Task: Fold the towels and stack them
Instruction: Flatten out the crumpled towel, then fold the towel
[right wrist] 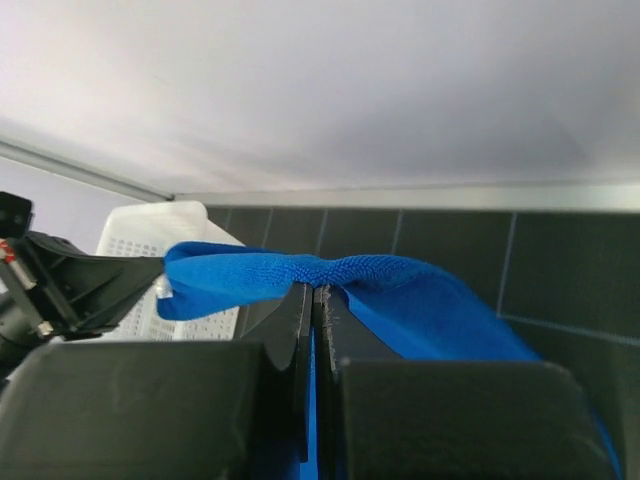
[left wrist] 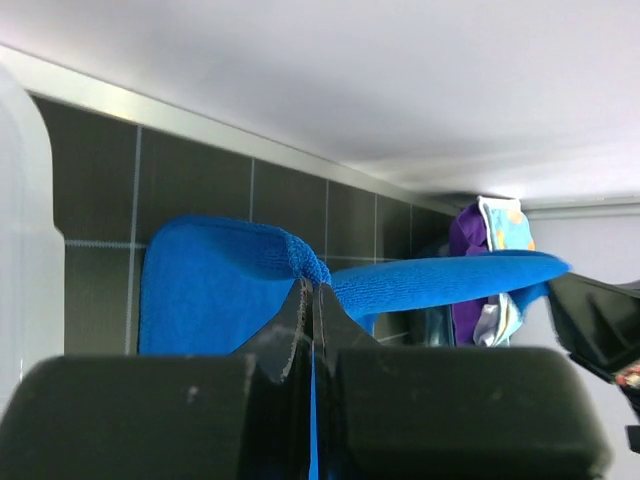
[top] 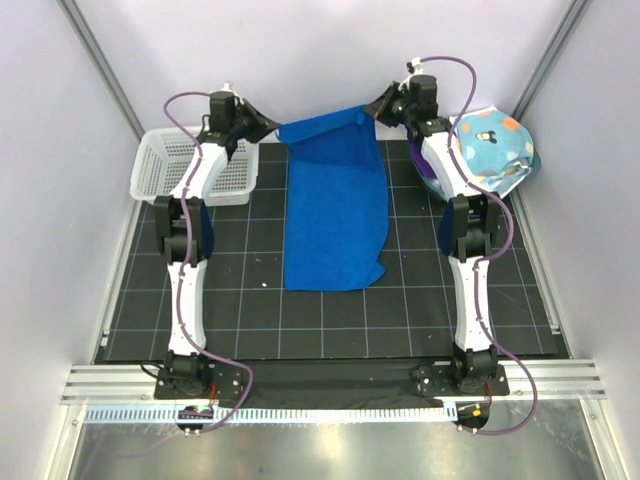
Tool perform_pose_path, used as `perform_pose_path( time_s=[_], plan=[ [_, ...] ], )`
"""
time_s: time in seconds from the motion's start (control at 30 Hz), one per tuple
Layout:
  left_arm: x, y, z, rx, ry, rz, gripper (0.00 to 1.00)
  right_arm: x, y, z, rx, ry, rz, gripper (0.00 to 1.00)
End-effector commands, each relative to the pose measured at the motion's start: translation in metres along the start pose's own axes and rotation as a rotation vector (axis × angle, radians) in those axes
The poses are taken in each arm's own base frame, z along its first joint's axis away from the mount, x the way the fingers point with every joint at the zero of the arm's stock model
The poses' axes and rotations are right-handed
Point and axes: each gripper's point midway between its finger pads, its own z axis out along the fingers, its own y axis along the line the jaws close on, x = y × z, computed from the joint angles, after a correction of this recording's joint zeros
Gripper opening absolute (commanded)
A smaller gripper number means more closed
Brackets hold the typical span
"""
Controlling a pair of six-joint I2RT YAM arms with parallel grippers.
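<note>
A royal blue towel hangs stretched between both grippers at the back of the table, its lower end lying on the black mat. My left gripper is shut on the towel's left top corner. My right gripper is shut on the right top corner. More towels sit in a heap at the back right: a polka-dot one on top, a purple one under it.
A white mesh basket stands at the back left, beside the left arm. A teal tub holds the heap at the back right. The black gridded mat covers the table; white walls close in on three sides.
</note>
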Motion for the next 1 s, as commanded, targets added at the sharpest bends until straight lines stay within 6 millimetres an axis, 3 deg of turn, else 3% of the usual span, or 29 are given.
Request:
perform_pose_path(
  time_s=[0.0, 0.03, 0.07, 0.2, 0.3, 0.37, 0.4, 0.43, 0.7, 0.8, 0.87, 0.9, 0.97],
  plan=[
    [-0.022, -0.044, -0.034, 0.099, -0.052, 0.035, 0.0, -0.024, 0.025, -0.025, -0.036, -0.044, -0.011, 0.01],
    [-0.017, -0.039, -0.034, 0.087, -0.04, 0.031, 0.0, -0.005, 0.014, -0.024, -0.004, -0.005, 0.004, 0.01],
    [-0.013, -0.038, -0.038, 0.087, -0.03, 0.028, 0.0, -0.011, 0.019, -0.033, 0.006, -0.019, -0.001, 0.01],
    [0.012, -0.033, -0.053, 0.068, 0.019, 0.016, 0.0, 0.019, 0.002, -0.051, 0.07, 0.038, 0.029, 0.01],
    [0.03, -0.038, -0.062, 0.062, 0.046, 0.024, 0.0, 0.022, 0.005, -0.068, 0.092, 0.047, 0.036, 0.01],
    [0.042, -0.037, -0.072, 0.051, 0.066, 0.022, 0.0, 0.04, -0.004, -0.077, 0.127, 0.081, 0.057, 0.01],
    [0.05, -0.04, -0.074, 0.049, 0.076, 0.024, 0.0, 0.036, 0.002, -0.086, 0.126, 0.071, 0.056, 0.01],
    [0.058, -0.036, -0.08, 0.034, 0.091, 0.019, 0.0, 0.052, -0.007, -0.092, 0.152, 0.107, 0.074, 0.01],
    [0.133, -0.006, -0.114, -0.084, 0.213, -0.046, 0.0, 0.119, -0.029, -0.146, 0.273, 0.244, 0.142, 0.01],
    [0.164, 0.013, -0.128, -0.139, 0.264, -0.054, 0.0, 0.163, -0.041, -0.171, 0.334, 0.317, 0.147, 0.01],
    [0.181, 0.017, -0.136, -0.153, 0.293, -0.056, 0.0, 0.177, -0.038, -0.185, 0.356, 0.334, 0.135, 0.01],
    [0.193, 0.027, -0.144, -0.175, 0.315, -0.063, 0.0, 0.194, -0.045, -0.196, 0.377, 0.364, 0.14, 0.01],
    [0.205, 0.034, -0.153, -0.191, 0.339, -0.065, 0.0, 0.202, -0.042, -0.209, 0.384, 0.365, 0.132, 0.01]
  ],
)
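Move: The blue towel's near edge, the side the held edge is brought back towards, lies on the table about 35 cm back and 13 cm right of the left hand, 19 cm below it; from the right hand it is some 35 cm back, 11 cm left and 24 cm down. The white basket's middle is about 21 cm left of the left hand and 2 cm back, 16 cm lower; the towel bin sits roughly 26 cm right of the right hand and 5 cm back, 18 cm lower. The towel's far edge, still pinched at its two corners by the shut grippers, is drawn back towards the robot over the part already lying on the table, both hands together by about 23 cm. They also sink, the left some 9 cm and the right 14, in two dips with a nearly level stretch between, the fingers tipping downwards and each hand drifting slightly right or left with its own towel corner. ##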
